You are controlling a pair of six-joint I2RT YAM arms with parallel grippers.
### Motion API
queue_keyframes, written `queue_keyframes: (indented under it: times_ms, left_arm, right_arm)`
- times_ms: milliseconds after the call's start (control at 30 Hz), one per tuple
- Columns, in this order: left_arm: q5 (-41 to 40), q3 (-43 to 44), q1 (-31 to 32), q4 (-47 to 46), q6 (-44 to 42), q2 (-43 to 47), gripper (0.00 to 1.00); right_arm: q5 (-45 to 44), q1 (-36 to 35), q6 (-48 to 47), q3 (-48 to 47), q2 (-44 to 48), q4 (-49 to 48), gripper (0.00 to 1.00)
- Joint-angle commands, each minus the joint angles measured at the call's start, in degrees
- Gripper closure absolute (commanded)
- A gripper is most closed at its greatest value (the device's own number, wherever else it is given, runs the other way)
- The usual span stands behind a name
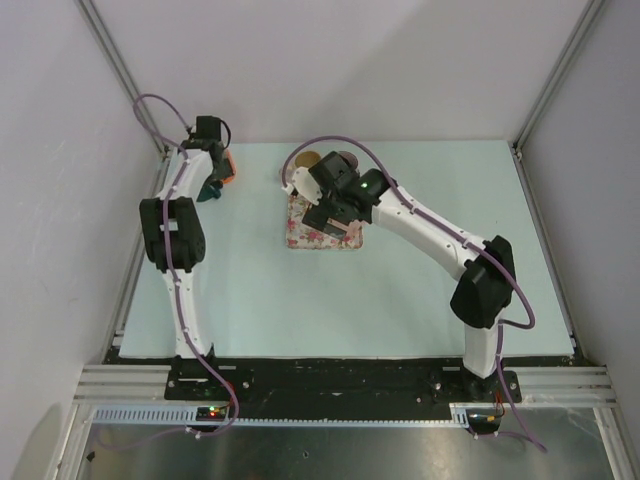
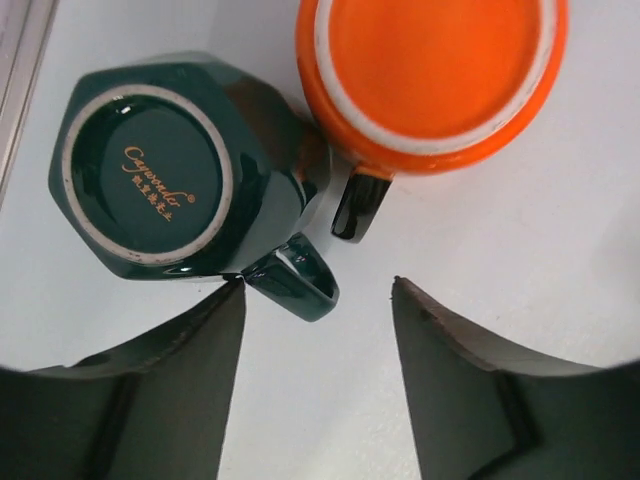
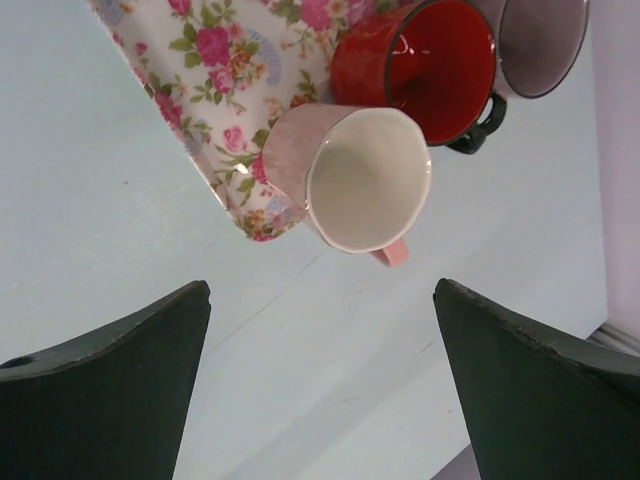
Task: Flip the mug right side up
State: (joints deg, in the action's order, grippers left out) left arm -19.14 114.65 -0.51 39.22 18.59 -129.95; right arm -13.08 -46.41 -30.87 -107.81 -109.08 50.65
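Note:
Two mugs stand upside down at the back left of the table. One is a dark green faceted mug (image 2: pixel 150 170) whose handle (image 2: pixel 295 282) points toward my left gripper (image 2: pixel 320 285). The other is an orange mug (image 2: pixel 430 70) with a black handle, touching the green one. My left gripper is open just short of them, its left fingertip against the root of the green handle, and nothing is held. In the top view the left gripper (image 1: pixel 213 182) hangs over both mugs. My right gripper (image 3: pixel 322 285) is open and empty, above the table beside a pink mug (image 3: pixel 365 180).
A floral tray (image 3: pixel 215 75) carries the upright pink mug at its corner. A red mug (image 3: pixel 430 65) and a grey mug (image 3: pixel 540 40) stand upright beyond it. The left wall (image 1: pixel 60 150) and a frame rail are close to the upside-down mugs.

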Motion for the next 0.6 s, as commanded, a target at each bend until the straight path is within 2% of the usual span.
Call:
queue_keyframes:
  times_ms: [0, 133, 400, 567]
  left_arm:
    - [0.4, 3.8, -0.6, -0.1, 1.1, -0.3, 0.40]
    - [3.0, 2.4, -2.4, 1.4, 2.6, -0.5, 0.45]
    - [1.1, 2.6, -6.8, 5.1, -4.7, -2.5, 0.58]
    - [0.6, 1.1, -7.8, 5.3, -7.4, -1.5, 0.59]
  right_arm:
    - [0.4, -0.4, 1.3, 0.9, 5.2, -2.3, 0.00]
    - [0.7, -0.4, 0.9, 0.9, 6.8, -2.0, 0.01]
    - [1.7, -0.4, 0.6, 1.9, 9.4, -1.9, 0.01]
    - [2.4, -0.4, 0.2, 3.3, 10.6, -3.3, 0.01]
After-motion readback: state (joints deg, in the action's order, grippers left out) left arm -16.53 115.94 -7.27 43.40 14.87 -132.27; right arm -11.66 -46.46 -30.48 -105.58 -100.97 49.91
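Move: The green mug, bottom up, has its middle about 6 cm left of the left hand, 1 cm ahead and a little below; its handle points right and reaches in between the open fingertips, about 1 cm left of the hand point. The orange mug stands straight ahead, some 8 cm out. The table's left edge runs about 17 cm to the left, level with the hand. From the right hand, the green mug is roughly 38 cm left, 18 cm ahead and 16 cm down. The green mug's handle is pushed round by the left hand's right finger: after a brief pause the hand sweeps about 6 cm left, easing back and down some 2 cm each, while the fingers close partway around the handle and tip slightly steeper. The right hand, wide open, rises about 5 cm away from the pink mug. ##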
